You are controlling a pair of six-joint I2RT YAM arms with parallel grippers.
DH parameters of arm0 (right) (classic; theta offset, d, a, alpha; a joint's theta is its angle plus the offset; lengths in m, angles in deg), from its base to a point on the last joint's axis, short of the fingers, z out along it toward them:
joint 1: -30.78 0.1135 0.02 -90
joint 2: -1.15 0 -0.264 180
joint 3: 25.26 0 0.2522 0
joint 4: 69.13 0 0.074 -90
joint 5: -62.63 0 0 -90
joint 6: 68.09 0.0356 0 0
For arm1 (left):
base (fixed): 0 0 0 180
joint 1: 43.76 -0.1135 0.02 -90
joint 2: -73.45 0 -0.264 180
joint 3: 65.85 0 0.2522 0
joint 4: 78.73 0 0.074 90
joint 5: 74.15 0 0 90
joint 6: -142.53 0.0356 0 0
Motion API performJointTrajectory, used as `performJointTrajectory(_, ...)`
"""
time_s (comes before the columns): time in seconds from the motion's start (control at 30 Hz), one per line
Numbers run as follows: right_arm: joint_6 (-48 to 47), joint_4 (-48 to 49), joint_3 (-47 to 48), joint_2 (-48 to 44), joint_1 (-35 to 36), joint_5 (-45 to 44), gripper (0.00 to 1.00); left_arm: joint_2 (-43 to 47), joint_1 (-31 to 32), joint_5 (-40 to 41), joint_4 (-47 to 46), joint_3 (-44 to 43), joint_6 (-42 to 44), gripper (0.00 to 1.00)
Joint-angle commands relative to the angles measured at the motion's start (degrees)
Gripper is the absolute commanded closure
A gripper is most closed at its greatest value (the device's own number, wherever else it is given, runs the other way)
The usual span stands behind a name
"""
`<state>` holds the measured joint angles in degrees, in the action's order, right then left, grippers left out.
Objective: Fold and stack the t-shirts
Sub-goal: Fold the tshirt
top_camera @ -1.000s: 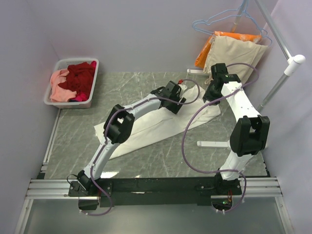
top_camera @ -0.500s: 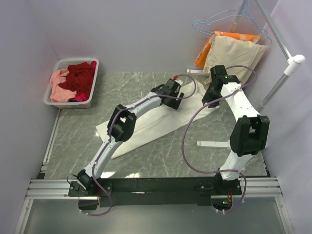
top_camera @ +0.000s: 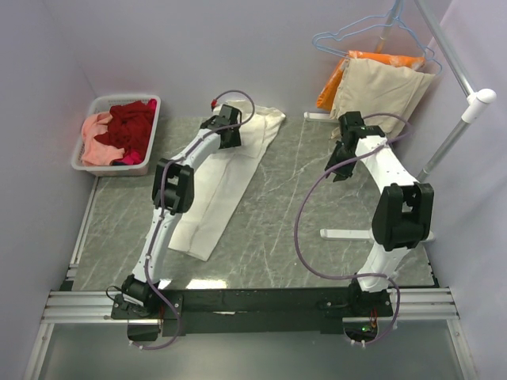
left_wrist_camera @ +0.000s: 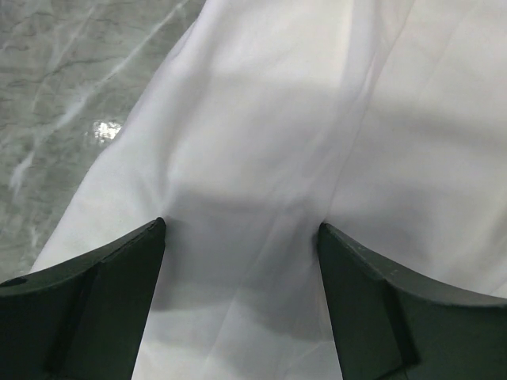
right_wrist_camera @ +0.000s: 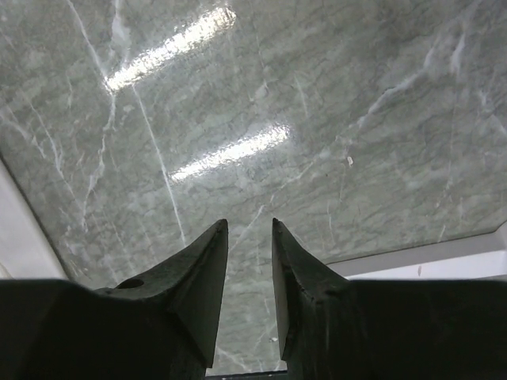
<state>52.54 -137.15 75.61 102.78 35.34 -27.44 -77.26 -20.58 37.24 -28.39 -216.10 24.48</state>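
One white t-shirt (top_camera: 222,186) lies folded into a long strip on the marble table, running from the back centre toward the near left. My left gripper (top_camera: 225,130) hovers over its far end. In the left wrist view the gripper (left_wrist_camera: 242,228) is open wide, with smooth white cloth (left_wrist_camera: 317,119) beneath it and nothing between its fingers. My right gripper (top_camera: 341,157) hangs over bare table to the right of the shirt. Its jaws (right_wrist_camera: 249,224) stand narrowly apart, holding nothing. Dark red (top_camera: 131,127) and salmon pink (top_camera: 95,146) t-shirts are piled in the basket.
A white basket (top_camera: 85,162) stands at the back left. A beige cloth (top_camera: 380,91) and an orange cloth (top_camera: 331,87) hang on a rack at the back right. The rack's white foot (top_camera: 346,234) and slanted pole (top_camera: 451,134) are beside the right arm.
The white t-shirt has swung from lying across the middle to lying along the left centre. My left gripper moved left and back with it and opened wider. The right gripper barely moved.
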Motion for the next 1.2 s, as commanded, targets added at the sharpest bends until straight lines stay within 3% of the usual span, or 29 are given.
performJointTrajectory(0.0, 0.04, -0.06, 3.94, 2.70, 1.94, 0.43, 0.64, 1.82, 0.20, -0.02, 5.54, 6.82, -0.43, 0.17)
performJointTrajectory(0.27, -2.77, -0.94, 12.63, 9.29, 13.00, -4.75, 0.64, 22.80, 0.20, -8.91, -11.35, 23.63, 3.01, 0.17)
performJointTrajectory(0.37, -5.22, -0.85, 15.53, 12.54, 17.40, -6.34, 0.64, 24.06, 0.20, -4.35, -6.52, 18.72, 3.09, 0.17)
performJointTrajectory(0.57, -10.77, -1.55, 20.11, 18.61, 29.89, -8.73, 0.64, 26.71, -2.43, 4.54, -2.33, 18.28, 1.69, 0.16)
performJointTrajectory(0.77, -14.02, -1.20, 22.39, 22.21, 38.94, -6.25, 0.64, 22.57, -8.67, -1.42, 6.13, 11.51, -1.39, 0.16)
performJointTrajectory(0.97, -15.95, -1.82, 28.45, 25.81, 47.63, -5.64, 0.63, 26.96, -10.17, -3.72, 4.91, 20.44, -3.94, 0.16)
performJointTrajectory(1.17, -16.92, -3.31, 34.26, 29.77, 51.69, -2.83, 0.59, 30.13, -13.24, -7.76, 3.94, 25.65, -4.29, 0.16)
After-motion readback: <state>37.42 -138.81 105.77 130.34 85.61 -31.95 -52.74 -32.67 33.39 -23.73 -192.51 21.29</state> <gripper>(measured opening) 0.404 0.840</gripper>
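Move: The t-shirt lies directly under the wide-open left fingers. Its left edge is some 8 cm to the left and 5 cm back, its far end about 11 cm ahead and 7 cm right, and the basket roughly 33 cm left and 3 cm ahead. From the right hand, the t-shirt's near half lies about 38 cm left, 9 cm back and 11 cm below; its near end is about 43 cm left and 18 cm back. Draw the open left gripper back about 5 cm, low along the t-shirt, then lift it clear, swing it some 13 cm left and start sinking over the shirt's left edge. Meanwhile sweep the narrowly open right gripper about 35 cm left and 9 cm back, slightly lower, turning it some 60 degrees counter-clockwise, to hover over the t-shirt's near half. ##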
